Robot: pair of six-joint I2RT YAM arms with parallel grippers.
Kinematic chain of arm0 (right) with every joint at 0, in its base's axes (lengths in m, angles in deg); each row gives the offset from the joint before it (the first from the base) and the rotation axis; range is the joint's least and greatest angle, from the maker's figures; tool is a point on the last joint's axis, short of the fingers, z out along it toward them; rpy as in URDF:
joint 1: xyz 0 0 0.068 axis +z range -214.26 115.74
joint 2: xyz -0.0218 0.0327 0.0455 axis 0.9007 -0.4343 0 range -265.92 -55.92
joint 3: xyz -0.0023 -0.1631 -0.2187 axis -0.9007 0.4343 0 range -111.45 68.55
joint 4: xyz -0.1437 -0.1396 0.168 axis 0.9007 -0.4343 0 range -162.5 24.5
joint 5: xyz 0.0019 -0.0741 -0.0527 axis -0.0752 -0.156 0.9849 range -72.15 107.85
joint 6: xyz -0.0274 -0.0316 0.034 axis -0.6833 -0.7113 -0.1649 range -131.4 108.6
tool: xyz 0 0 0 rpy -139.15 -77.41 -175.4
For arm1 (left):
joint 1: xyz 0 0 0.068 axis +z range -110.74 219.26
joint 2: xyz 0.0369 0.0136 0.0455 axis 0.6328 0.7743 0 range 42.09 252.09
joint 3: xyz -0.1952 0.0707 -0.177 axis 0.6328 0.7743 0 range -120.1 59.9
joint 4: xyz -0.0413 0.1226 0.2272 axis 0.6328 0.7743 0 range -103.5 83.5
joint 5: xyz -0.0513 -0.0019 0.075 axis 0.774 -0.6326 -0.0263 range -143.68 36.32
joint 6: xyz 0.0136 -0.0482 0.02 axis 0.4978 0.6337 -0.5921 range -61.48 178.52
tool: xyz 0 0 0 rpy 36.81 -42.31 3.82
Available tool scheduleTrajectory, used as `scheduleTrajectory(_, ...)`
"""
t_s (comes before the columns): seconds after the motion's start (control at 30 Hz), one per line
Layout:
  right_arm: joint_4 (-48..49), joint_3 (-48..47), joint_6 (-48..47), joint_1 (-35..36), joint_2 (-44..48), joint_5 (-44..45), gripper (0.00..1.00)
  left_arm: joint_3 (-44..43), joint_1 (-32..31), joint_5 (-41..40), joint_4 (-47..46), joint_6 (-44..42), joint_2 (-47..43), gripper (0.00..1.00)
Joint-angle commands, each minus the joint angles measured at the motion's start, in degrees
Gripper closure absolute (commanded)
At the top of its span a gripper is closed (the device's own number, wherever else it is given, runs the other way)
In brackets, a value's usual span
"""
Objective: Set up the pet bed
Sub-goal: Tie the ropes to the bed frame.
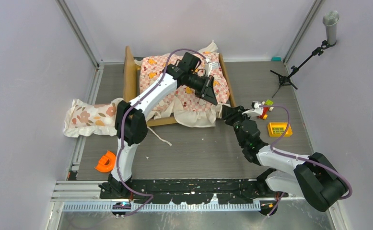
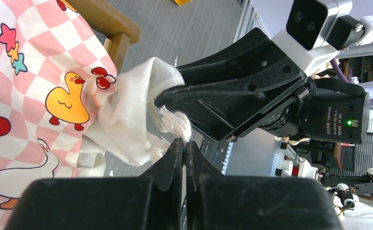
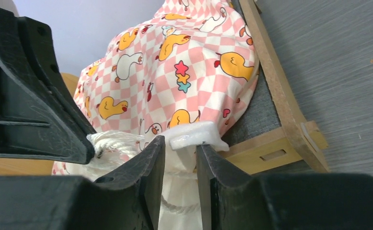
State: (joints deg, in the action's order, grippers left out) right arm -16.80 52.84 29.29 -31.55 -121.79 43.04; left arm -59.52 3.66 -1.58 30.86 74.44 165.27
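The pet bed (image 1: 129, 72) stands at the back of the table, its tan wooden frame (image 3: 275, 96) and grey mattress (image 3: 256, 115) showing under a pink-checkered duck sheet (image 1: 184, 100). At the bed's near right corner my left gripper (image 2: 184, 143) is shut on the frayed end of the sheet's white cord (image 2: 175, 125). My right gripper (image 3: 180, 141) faces it from the front. Its jaws stand apart around the sheet's white hem (image 3: 182, 167). In the top view the two grippers (image 1: 212, 99) (image 1: 224, 111) nearly meet.
A floral pillow (image 1: 91, 117) lies left of the bed, half off the mat. An orange part (image 1: 106, 162) sits near the left arm's base. A yellow tray (image 1: 279, 129) and a small coloured toy (image 1: 262, 109) lie to the right. A microphone stand (image 1: 295, 67) is back right.
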Motion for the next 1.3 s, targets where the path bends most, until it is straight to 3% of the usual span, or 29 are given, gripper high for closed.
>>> scheduleTrajectory(0.0,4.19,-2.1,0.42,-1.0,1.26,-2.42,0.64,-0.19,0.64,2.65,-1.75,0.07,-3.65,1.0)
scheduleTrajectory(0.13,1.07,-1.24,-0.77,-1.22,5.28,-2.63,0.64,-0.26,1.03,2.33,-2.14,0.18,-3.7,1.0)
scheduleTrajectory(0.27,-11.61,-1.72,-4.88,-1.22,16.78,-2.94,0.66,-0.38,1.4,2.07,-2.51,0.44,-3.56,1.0)
scheduleTrajectory(0.37,-25.38,-4.99,-6.76,-1.17,26.26,-4.86,0.8,-0.36,1.53,2.05,-2.73,0.69,-3.45,1.0)
scheduleTrajectory(0.47,-37.27,-8.85,-2.01,-1.16,29.9,-9.41,0.96,-0.2,1.49,2.21,-3.44,1.34,-3.19,1.0)
scheduleTrajectory(0.63,-34.08,-8.14,8.39,-0.85,24.1,-13.57,0.99,0.26,1.49,2.46,-3.78,1.57,-3.33,1.0)
scheduleTrajectory(0.8,-28.85,-9.37,12.89,-0.31,15.31,-14.03,0.99,0.31,1.49,2.46,-3.56,1.27,-3.54,1.0)
scheduleTrajectory(1.27,-25.56,-9.04,16.3,0.06,13.99,-14.15,0.99,0.14,1.5,2.91,-3.51,1.31,-3.03,1.0)
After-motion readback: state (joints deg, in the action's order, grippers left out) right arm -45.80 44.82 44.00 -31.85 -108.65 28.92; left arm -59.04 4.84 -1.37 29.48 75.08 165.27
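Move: The rope's frayed end, still pinched in the left fingertips, lies roughly 3 cm to the left of the right hand's point, about 2 cm back and 3 cm above it; from the left hand it is only about 1 cm to the right and 1 cm down. The white cloth corner sits over the right fingertips, about 1 cm ahead. The frame corner is some 6 cm to the right hand's right, 4 cm ahead and 8 cm lower. Up and back first: the right hand draws its part-open fingers out of the white cloth corner, rising about 10 cm and shutting as it goes. It then comes down some 8 cm while swinging left and slightly forward, tipping down and turning counter-clockwise, to end with closed tips beside the rope's frayed end, right by the left fingertips. The left hand keeps its pinch on the rope. ##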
